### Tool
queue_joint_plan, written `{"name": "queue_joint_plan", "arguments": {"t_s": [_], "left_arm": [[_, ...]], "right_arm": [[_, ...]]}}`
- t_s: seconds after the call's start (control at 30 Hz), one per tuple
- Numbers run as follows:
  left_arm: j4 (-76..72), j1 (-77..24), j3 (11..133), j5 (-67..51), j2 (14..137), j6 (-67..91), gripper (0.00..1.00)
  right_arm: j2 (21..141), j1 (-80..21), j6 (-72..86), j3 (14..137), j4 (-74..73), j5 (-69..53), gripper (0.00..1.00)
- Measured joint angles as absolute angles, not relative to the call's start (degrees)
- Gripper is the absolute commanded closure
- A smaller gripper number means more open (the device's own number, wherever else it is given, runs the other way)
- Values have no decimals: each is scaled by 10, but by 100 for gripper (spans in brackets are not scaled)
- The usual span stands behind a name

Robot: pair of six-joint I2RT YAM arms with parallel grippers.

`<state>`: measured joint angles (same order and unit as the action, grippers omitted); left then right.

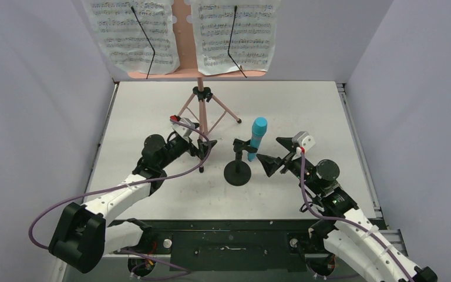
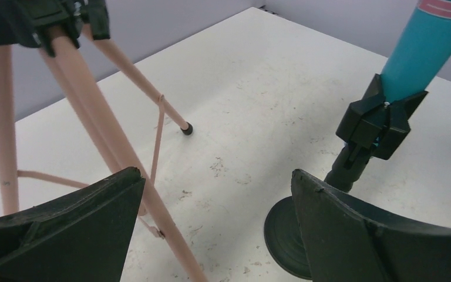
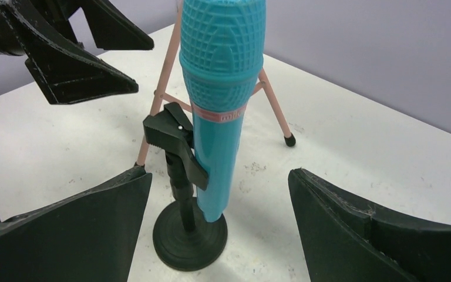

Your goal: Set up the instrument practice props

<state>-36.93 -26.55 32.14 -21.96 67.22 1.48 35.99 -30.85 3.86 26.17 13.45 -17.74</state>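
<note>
The pink music stand (image 1: 182,41) stands at the back on its tripod legs (image 1: 201,108), with two white sheet-music pages (image 1: 134,32) (image 1: 235,32) clipped to its desk. A teal toy microphone (image 1: 257,136) sits upright and slightly tilted in the clip of the short black mic stand (image 1: 238,170) at mid table. My left gripper (image 1: 207,150) is open, and the near tripod leg (image 2: 123,158) runs between its fingers close to the left one. My right gripper (image 3: 220,173) is open just right of the microphone (image 3: 220,100), holding nothing. The round base (image 3: 191,238) lies ahead of the jaws.
Grey enclosure walls close in the white table (image 1: 305,106) on the left, right and back. A black mounting plate (image 1: 229,241) with the arm bases runs along the near edge. Purple cables (image 1: 152,182) loop beside both arms.
</note>
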Motion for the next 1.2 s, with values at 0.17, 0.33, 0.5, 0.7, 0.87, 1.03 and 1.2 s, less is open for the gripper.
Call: {"name": "queue_joint_plan", "arguments": {"t_s": [0.17, 0.33, 0.5, 0.7, 0.87, 1.03, 1.2], "left_arm": [[-370, -265, 286, -152, 640, 36, 4], [-370, -265, 249, -86, 609, 61, 4], [-369, -262, 214, -19, 571, 100, 4], [-368, -256, 170, 42, 523, 143, 4], [-365, -249, 147, 64, 491, 162, 4], [-357, -233, 133, 66, 468, 175, 4], [-346, -201, 125, 27, 466, 184, 4]], "right_arm": [[309, -309, 27, 262, 53, -142, 10], [278, -309, 27, 261, 13, -106, 10], [282, -309, 38, 252, -1, -88, 10], [307, -309, 62, 245, -1, -60, 10], [307, -308, 109, 224, 8, 6, 10], [321, -308, 160, 216, 8, 79, 10], [349, -303, 212, 216, 7, 152, 10]]}}
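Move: The microphone stands in its clip roughly 6 cm ahead of the right hand and 7 cm to its left, its middle some 3 cm lower; the mic stand is about 4 cm ahead and 12 cm left of that hand, 10 cm lower. From the left hand the microphone is about 19 cm right and 3 cm back, at about its height, the mic stand some 14 cm right and 5 cm back, and the music stand's front leg about 4 cm ahead, 3 cm left and 9 cm below. Both empty, open hands keep withdrawing from the microphone: the left goes about 12 cm left and some 5 cm down, to the left side of the music stand's front leg, turning counter-clockwise some 30 degrees to point more forward. The right sinks about 8 cm while going as far right, first easing slightly back, then coming forward for a net 3 to 4 cm as it turns clockwise and tips its fingers down. ##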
